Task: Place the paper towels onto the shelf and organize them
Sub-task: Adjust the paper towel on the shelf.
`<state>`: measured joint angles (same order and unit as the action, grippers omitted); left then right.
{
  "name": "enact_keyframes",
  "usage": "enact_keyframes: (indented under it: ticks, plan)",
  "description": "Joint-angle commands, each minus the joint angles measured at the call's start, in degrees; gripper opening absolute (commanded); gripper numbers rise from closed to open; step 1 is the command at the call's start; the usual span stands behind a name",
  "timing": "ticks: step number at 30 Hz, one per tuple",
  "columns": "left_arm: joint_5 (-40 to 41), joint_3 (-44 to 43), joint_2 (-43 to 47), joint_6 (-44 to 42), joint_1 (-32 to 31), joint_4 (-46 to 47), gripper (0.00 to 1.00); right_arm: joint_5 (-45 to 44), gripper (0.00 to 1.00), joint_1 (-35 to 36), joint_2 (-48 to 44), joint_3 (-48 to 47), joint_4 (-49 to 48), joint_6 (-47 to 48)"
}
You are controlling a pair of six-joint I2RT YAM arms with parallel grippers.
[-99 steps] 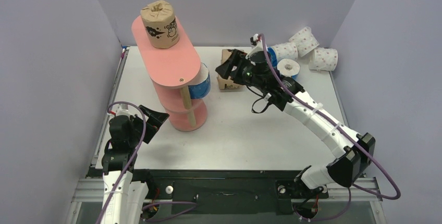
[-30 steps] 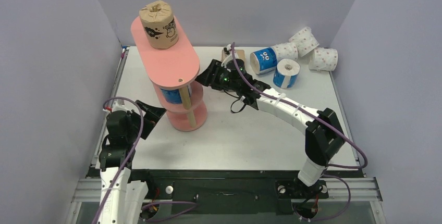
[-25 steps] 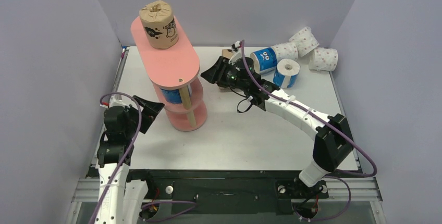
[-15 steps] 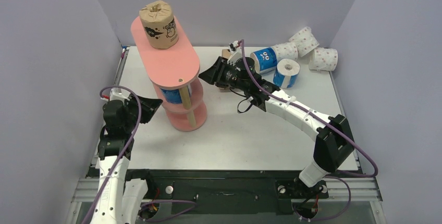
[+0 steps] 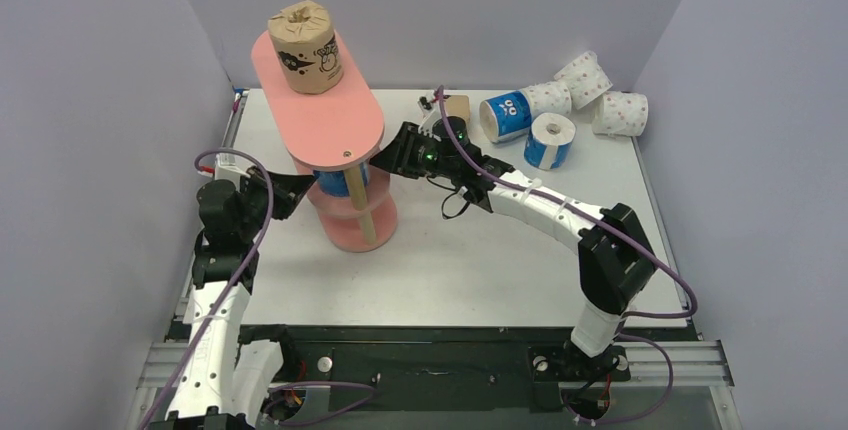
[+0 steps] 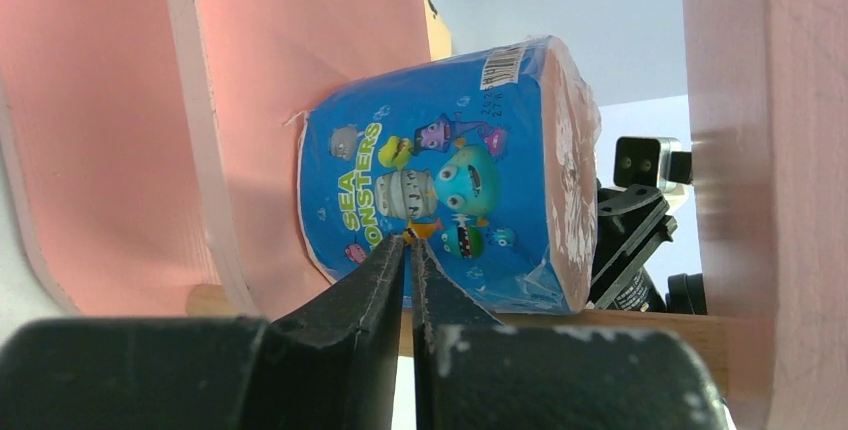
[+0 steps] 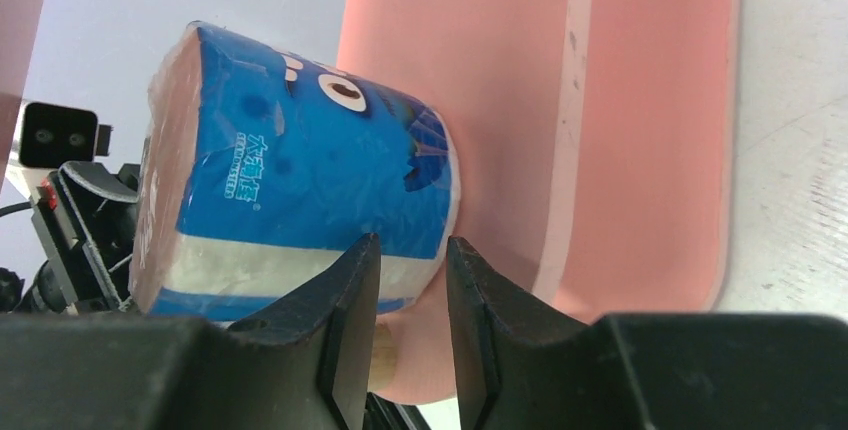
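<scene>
The pink shelf [image 5: 330,115] stands at the table's left. A brown paper towel roll [image 5: 305,45] sits upright on its top board. A blue roll [image 5: 335,180] stands upright on the middle tier, also seen in the left wrist view [image 6: 450,170] and the right wrist view [image 7: 300,170]. My left gripper [image 5: 292,190] is shut, its tips [image 6: 410,240] against the roll's printed side, holding nothing. My right gripper [image 5: 393,157] faces the roll from the other side. Its jaws [image 7: 410,250] stand slightly apart and empty at the roll's end.
At the back right lie a blue roll [image 5: 505,115], an upright blue roll [image 5: 548,140] and three white dotted rolls [image 5: 580,75] [image 5: 620,112] [image 5: 548,98]. A brown roll [image 5: 457,107] lies behind my right arm. Grey walls close in three sides.
My left gripper has shut and moved in to the shelf's middle tier. My right gripper has swung back to the shelf with narrowing jaws. The blue roll sits further in.
</scene>
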<state>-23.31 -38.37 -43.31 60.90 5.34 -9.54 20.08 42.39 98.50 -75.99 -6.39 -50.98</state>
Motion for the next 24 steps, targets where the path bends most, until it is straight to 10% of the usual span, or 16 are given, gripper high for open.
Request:
enact_keyframes:
  ticks: [1, 24]
  plan:
    - [-2.68, 0.05, -2.21, 0.77, 0.19, 6.68, 0.05, 1.22, 0.27, 0.84, 1.43, -4.92, -3.13, -0.76]
    - [1.55, -3.20, -11.53, -0.40, 0.90, 10.97, 0.05, 2.16, 0.26, -0.04, 14.03, -19.41, -1.38, -3.79]
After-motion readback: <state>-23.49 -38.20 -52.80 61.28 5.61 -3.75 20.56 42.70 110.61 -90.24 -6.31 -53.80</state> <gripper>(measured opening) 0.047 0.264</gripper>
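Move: The blue paper towel roll stands on the middle shelf between the hands: from the left hand about 4 cm ahead, 5 cm right and 2 cm higher; from the right hand about 2 cm ahead, 6 cm left and 3 cm higher. The wooden front post is 2 cm back and 8 cm right of the left hand. Up on the top board, the brown roll is some 13 cm ahead of the left hand, straight ahead, 15 cm higher. Forward into the shelf from both sides: the left hand, fingers shut, pushes at the near left side of the blue roll for about 3 cm while sinking almost as much and tipping slightly down. The right hand, fingers partly open and unchanged, travels forward and left equally, some 5 cm in all, following the roll's right side in under the top board. ##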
